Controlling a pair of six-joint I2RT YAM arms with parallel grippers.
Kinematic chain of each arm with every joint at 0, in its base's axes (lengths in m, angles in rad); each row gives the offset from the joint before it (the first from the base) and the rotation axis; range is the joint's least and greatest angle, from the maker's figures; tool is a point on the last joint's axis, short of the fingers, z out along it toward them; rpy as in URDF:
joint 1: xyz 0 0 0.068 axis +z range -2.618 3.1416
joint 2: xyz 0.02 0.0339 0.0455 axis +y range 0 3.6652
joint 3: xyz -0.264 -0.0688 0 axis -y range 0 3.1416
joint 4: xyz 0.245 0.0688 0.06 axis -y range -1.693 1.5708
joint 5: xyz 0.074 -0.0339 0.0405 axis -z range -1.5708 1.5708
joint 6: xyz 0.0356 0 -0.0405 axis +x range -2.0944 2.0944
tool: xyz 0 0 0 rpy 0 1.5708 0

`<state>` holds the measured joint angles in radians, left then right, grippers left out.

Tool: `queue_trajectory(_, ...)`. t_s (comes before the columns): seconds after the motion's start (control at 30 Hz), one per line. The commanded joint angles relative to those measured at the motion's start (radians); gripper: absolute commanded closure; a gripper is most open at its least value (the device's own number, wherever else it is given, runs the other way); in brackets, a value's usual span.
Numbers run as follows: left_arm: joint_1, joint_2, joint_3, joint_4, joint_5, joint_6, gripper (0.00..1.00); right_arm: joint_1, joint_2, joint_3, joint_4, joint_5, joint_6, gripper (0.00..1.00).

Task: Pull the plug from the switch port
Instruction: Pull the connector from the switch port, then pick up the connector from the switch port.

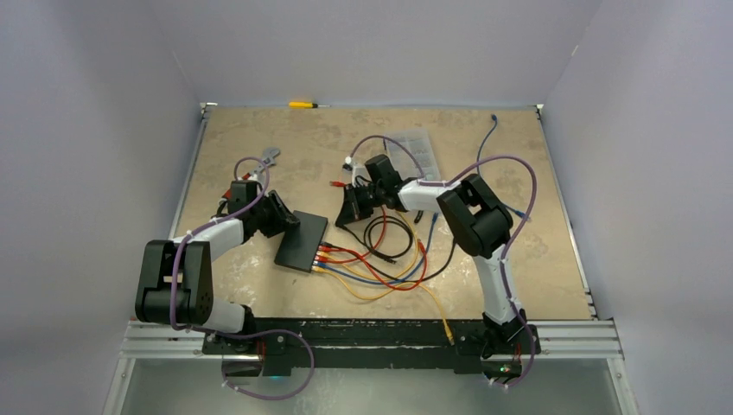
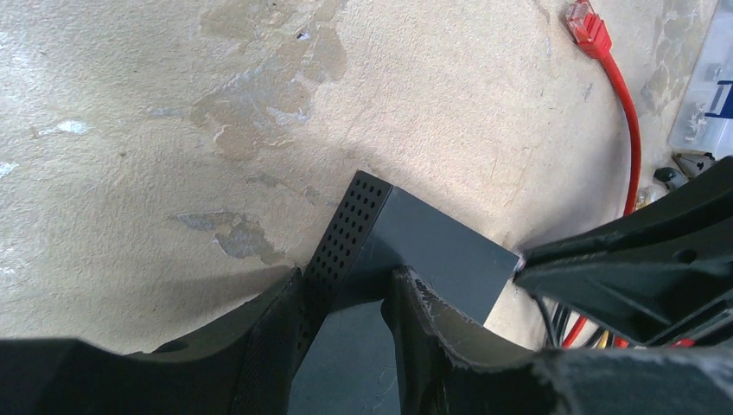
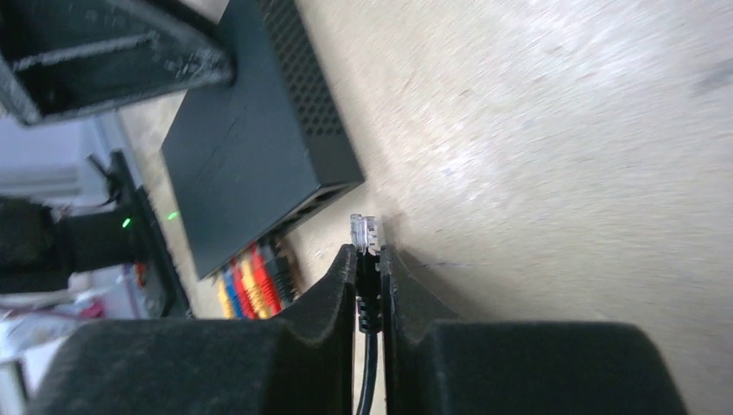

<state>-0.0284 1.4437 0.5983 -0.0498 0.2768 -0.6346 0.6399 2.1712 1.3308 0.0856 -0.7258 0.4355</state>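
Observation:
The switch is a flat matte-black box lying left of centre. Several coloured cables sit in the ports on its near-right edge, seen as red, yellow and blue plugs. My left gripper is shut on the switch, one finger outside the perforated side and one on the top face. My right gripper is shut on the plug, a clear-tipped connector on a black cable. It holds the plug just off the switch's corner, clear of the ports. In the top view the right gripper stands right of the switch.
Loose red, black, yellow and blue cables coil near the table's middle. A free red plug lies further back. A clear organiser box sits at the back, a yellow screwdriver at the far edge, and a metal tool back left.

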Motion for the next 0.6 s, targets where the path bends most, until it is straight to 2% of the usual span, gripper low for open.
queue_trajectory(0.0,-0.004,0.051,-0.046,-0.112,-0.066,0.035,0.60,-0.005,-0.095,0.056,-0.074,0.244,-0.069,0.83)
queue_trajectory(0.1,-0.004,0.052,-0.046,-0.107,-0.057,0.036,0.60,-0.003,-0.123,0.052,-0.117,0.323,-0.101,0.66)
queue_trajectory(0.17,-0.004,0.052,-0.044,-0.107,-0.055,0.039,0.59,-0.002,-0.142,0.046,-0.149,0.366,-0.123,0.59)
queue_trajectory(0.3,-0.003,0.058,-0.041,-0.105,-0.050,0.043,0.59,0.012,-0.184,0.030,-0.211,0.448,-0.168,0.48)
queue_trajectory(0.57,-0.002,0.073,-0.038,-0.100,-0.043,0.048,0.58,0.077,-0.248,0.027,-0.378,0.588,-0.218,0.35)
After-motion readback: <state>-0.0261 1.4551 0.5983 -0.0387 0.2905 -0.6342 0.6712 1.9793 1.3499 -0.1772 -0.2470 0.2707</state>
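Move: The right hand still pinches the black plug just above the table, already out of the port, so the plug lies at the hand point. From that hand the switch's middle is about 9 cm left and 5 cm back, and the row of plugs still in it some 4 cm left and 9 cm back. The loose red plug lies about 10 cm ahead, 1 cm left. From the left hand, the black plug is some 12 cm right, 1 cm ahead and slightly below. The right fingers open wide and let go of the black plug, while the hand sweeps about 4 cm forward, then some 5 cm right, rising about 3 cm all the while, clear of the plug and the switch. The wrist swings roughly 30 degrees so the fingers point more steeply down and forward. The left hand stays with its fingers on the switch's far-left corner. ##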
